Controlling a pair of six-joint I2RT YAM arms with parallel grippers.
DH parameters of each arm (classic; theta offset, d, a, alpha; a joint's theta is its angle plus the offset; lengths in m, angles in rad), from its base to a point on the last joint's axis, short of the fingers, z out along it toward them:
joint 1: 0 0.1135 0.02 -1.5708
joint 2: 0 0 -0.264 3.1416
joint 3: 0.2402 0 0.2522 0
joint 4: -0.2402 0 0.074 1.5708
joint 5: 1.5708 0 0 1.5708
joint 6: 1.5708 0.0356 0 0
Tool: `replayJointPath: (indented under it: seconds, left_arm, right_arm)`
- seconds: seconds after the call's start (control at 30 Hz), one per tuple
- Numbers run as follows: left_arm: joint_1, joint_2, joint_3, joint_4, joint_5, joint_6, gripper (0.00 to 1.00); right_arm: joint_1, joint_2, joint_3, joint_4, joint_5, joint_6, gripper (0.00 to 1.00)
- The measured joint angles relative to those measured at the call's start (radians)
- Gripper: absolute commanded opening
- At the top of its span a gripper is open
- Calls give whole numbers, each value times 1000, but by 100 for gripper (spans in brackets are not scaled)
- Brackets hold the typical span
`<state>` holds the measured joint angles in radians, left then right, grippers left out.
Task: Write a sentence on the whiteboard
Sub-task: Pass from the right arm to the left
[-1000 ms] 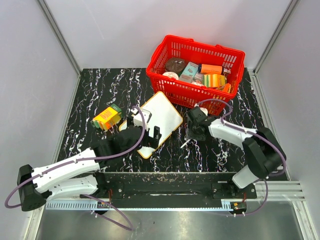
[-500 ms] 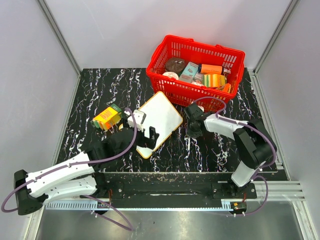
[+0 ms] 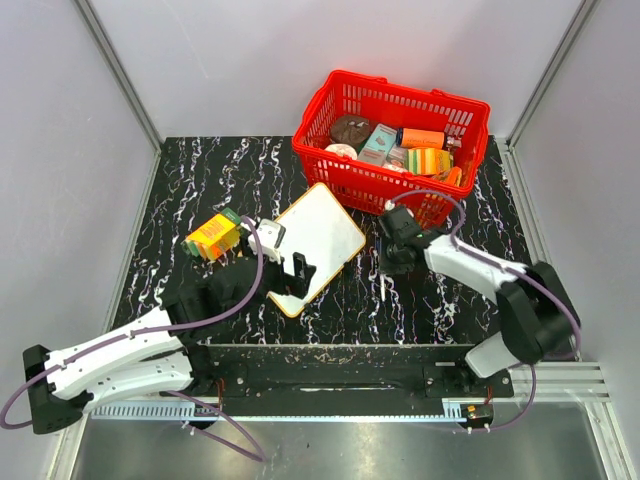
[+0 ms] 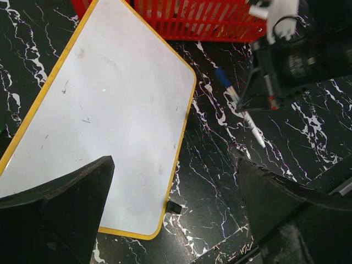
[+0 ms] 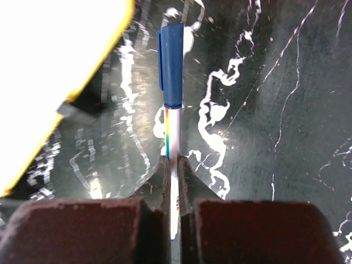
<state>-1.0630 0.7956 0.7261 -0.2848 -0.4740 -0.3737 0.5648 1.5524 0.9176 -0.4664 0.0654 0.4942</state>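
The whiteboard lies tilted on the black marbled table in front of the red basket. Its face is blank but for faint smudges, and no blue lettering shows on it in the left wrist view either. My right gripper is to the right of the board, low over the table, shut on a white marker with its blue cap on. The marker also shows in the left wrist view. My left gripper is open and empty above the board's near right corner.
The red basket with several packaged goods stands at the back, just behind the board. A yellow-orange box lies left of the board. A small black piece lies against the board's right edge. White walls enclose the table.
My left gripper has drawn back slightly left over the board's near corner. My right gripper has shifted a little while holding the marker, whose free end now points toward the near edge.
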Motion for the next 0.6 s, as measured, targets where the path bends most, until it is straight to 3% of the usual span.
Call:
replayJointPath:
  seconds: [0.27,0.4,0.6]
  left_arm:
    - [0,1,8,-7,33,-19,99]
    - [0,16,41,2,88,-32,99]
    - [0,59,79,105,216,-66,99]
  right_arm:
    - [1,-334,-6,16,-119,-42,0]
    - [4,-509,-58,123,-257,-48,0]
    - [5,-765,-147,309,-341,-39,0]
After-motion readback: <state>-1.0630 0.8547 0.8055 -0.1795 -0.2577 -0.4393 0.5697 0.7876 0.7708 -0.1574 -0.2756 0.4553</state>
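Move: The pen, pinched in the right fingers low over the table, lies about 7 cm ahead of the open left gripper, 17 cm to its right and some 19 cm below. From the right hand, that left gripper waits roughly 7 cm back, 17 cm to the left and 19 cm up; the whiteboard's middle lies about 14 cm left and 2 cm ahead, 4 cm lower, and the red basket's middle some 19 cm ahead and 2 cm to the right. The right hand, its fingertips keeping their pinch on the pen, lifts it fast by some 24 cm and carries it about 4 cm left and 5 cm back towards the left gripper, while the wrist swings the fingers from pointing down to pointing forward and left. Once that lift is well under way the left hand, fingers staying wide open, moves about 5 cm right and 4 cm up to meet the pen, turning slightly clockwise. ##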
